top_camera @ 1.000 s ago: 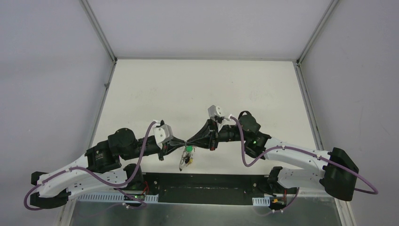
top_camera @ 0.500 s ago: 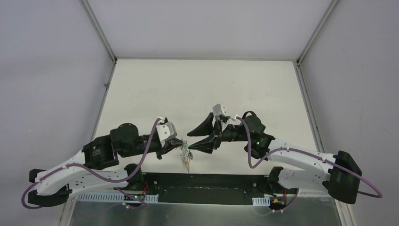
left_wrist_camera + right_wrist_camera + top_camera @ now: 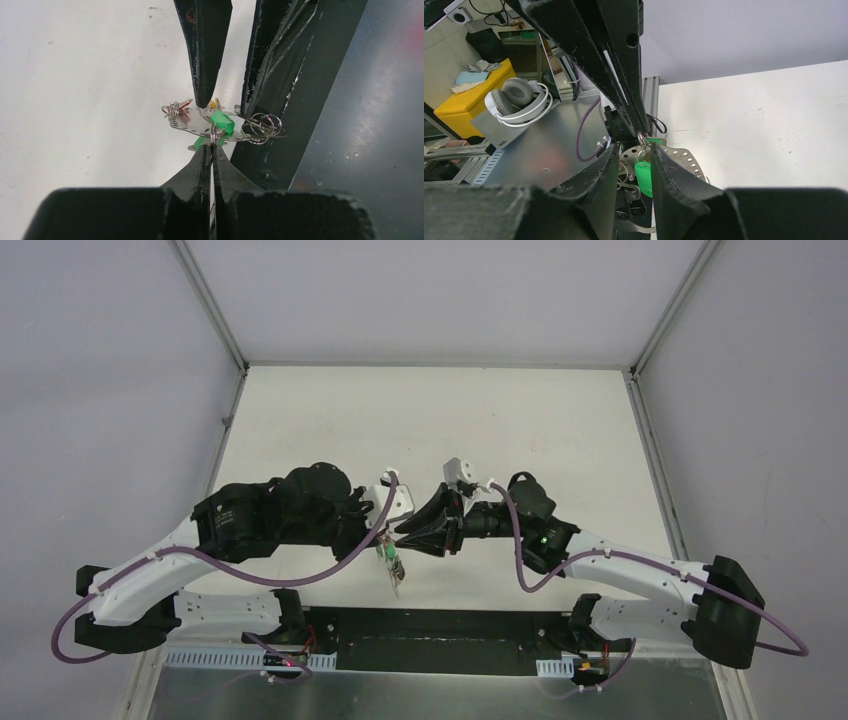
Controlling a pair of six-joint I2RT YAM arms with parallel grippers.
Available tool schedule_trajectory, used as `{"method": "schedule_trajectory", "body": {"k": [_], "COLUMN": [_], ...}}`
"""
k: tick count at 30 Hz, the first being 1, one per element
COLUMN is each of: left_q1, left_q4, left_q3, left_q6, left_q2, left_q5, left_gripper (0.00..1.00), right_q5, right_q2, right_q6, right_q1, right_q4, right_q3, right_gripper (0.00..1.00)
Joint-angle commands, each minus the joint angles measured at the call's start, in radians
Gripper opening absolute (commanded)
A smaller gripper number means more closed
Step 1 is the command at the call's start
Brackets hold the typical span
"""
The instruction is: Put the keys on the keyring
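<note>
My left gripper (image 3: 212, 146) is shut on a small wire ring hooked through the keyring (image 3: 192, 128), which here looks like a thin grey metal piece with a row of small holes. It hangs in the air above the table's near edge. A green-capped key (image 3: 222, 121) hangs on it, beside red (image 3: 185, 104) and yellow (image 3: 214, 104) bits. My right gripper (image 3: 635, 150) is open, its fingers (image 3: 205, 75) standing either side of the green cap (image 3: 642, 172). From above, the left gripper (image 3: 385, 537) and right gripper (image 3: 402, 537) meet tip to tip over the bundle (image 3: 388, 560). I cannot make out a black-capped key.
A cluster of small split rings (image 3: 262, 127) dangles from the keyring's right end. The black base strip (image 3: 430, 640) and a metal panel (image 3: 430, 690) lie just below the grippers. White headphones (image 3: 519, 100) sit off the table behind. White tabletop (image 3: 430, 430) stretches beyond.
The right gripper let go, opened wide and drew back, then came in again with narrower jaws around the green cap. The left gripper turned almost in place, still holding the bundle.
</note>
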Motion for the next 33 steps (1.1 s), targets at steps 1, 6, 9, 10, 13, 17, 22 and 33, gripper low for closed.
{"method": "schedule_trajectory", "body": {"k": [1, 6, 9, 10, 13, 17, 22, 33], "left_q1": [-0.007, -0.006, -0.006, -0.006, -0.006, -0.007, -0.006, -0.007], "left_q4": [-0.102, -0.103, -0.100, -0.099, -0.092, -0.074, -0.045, -0.012], "left_q3": [0.093, 0.102, 0.100, 0.099, 0.091, 0.080, 0.061, 0.016], "left_q6": [0.001, -0.003, -0.006, -0.007, -0.008, -0.011, -0.015, -0.023], "left_q2": [0.032, 0.051, 0.055, 0.055, 0.051, 0.045, 0.034, -0.030], "left_q5": [0.014, 0.024, 0.028, 0.030, 0.030, 0.035, 0.044, 0.034], "left_gripper": [0.00, 0.00, 0.00, 0.00, 0.00, 0.00, 0.00, 0.00], "right_q5": [-0.019, -0.027, -0.028, -0.031, -0.036, -0.038, -0.044, -0.046], "right_q2": [0.035, 0.085, 0.108, 0.115, 0.129, 0.142, 0.159, 0.147], "right_q6": [0.017, 0.037, 0.040, 0.042, 0.041, 0.045, 0.051, 0.029], "right_q1": [0.009, 0.020, 0.028, 0.029, 0.037, 0.044, 0.053, 0.057], "right_q4": [0.062, 0.110, 0.128, 0.128, 0.128, 0.131, 0.146, 0.137], "right_q3": [0.049, 0.054, 0.061, 0.064, 0.073, 0.080, 0.088, 0.079], "right_gripper": [0.31, 0.29, 0.27, 0.27, 0.25, 0.25, 0.22, 0.00]}}
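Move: The small steel ring pinched in the left hand's fingertips lies about 2 cm left of the right hand's open fingers and 1 cm below them, level with them fore and aft. From the left hand point it is some 1 cm right and 1 cm below. The green tag hangs about 3 cm under the left hand. The keyring plate's middle is some 6 cm under that hand and 1 cm nearer the base. The right fingers close from about a third open to shut, pinching the small steel ring right at the left fingertips. They first travel some 3 cm left and 2 cm down, easing back about 1 cm. The left hand keeps its pinch on the ring and shifts about 1 cm back, left and down. ##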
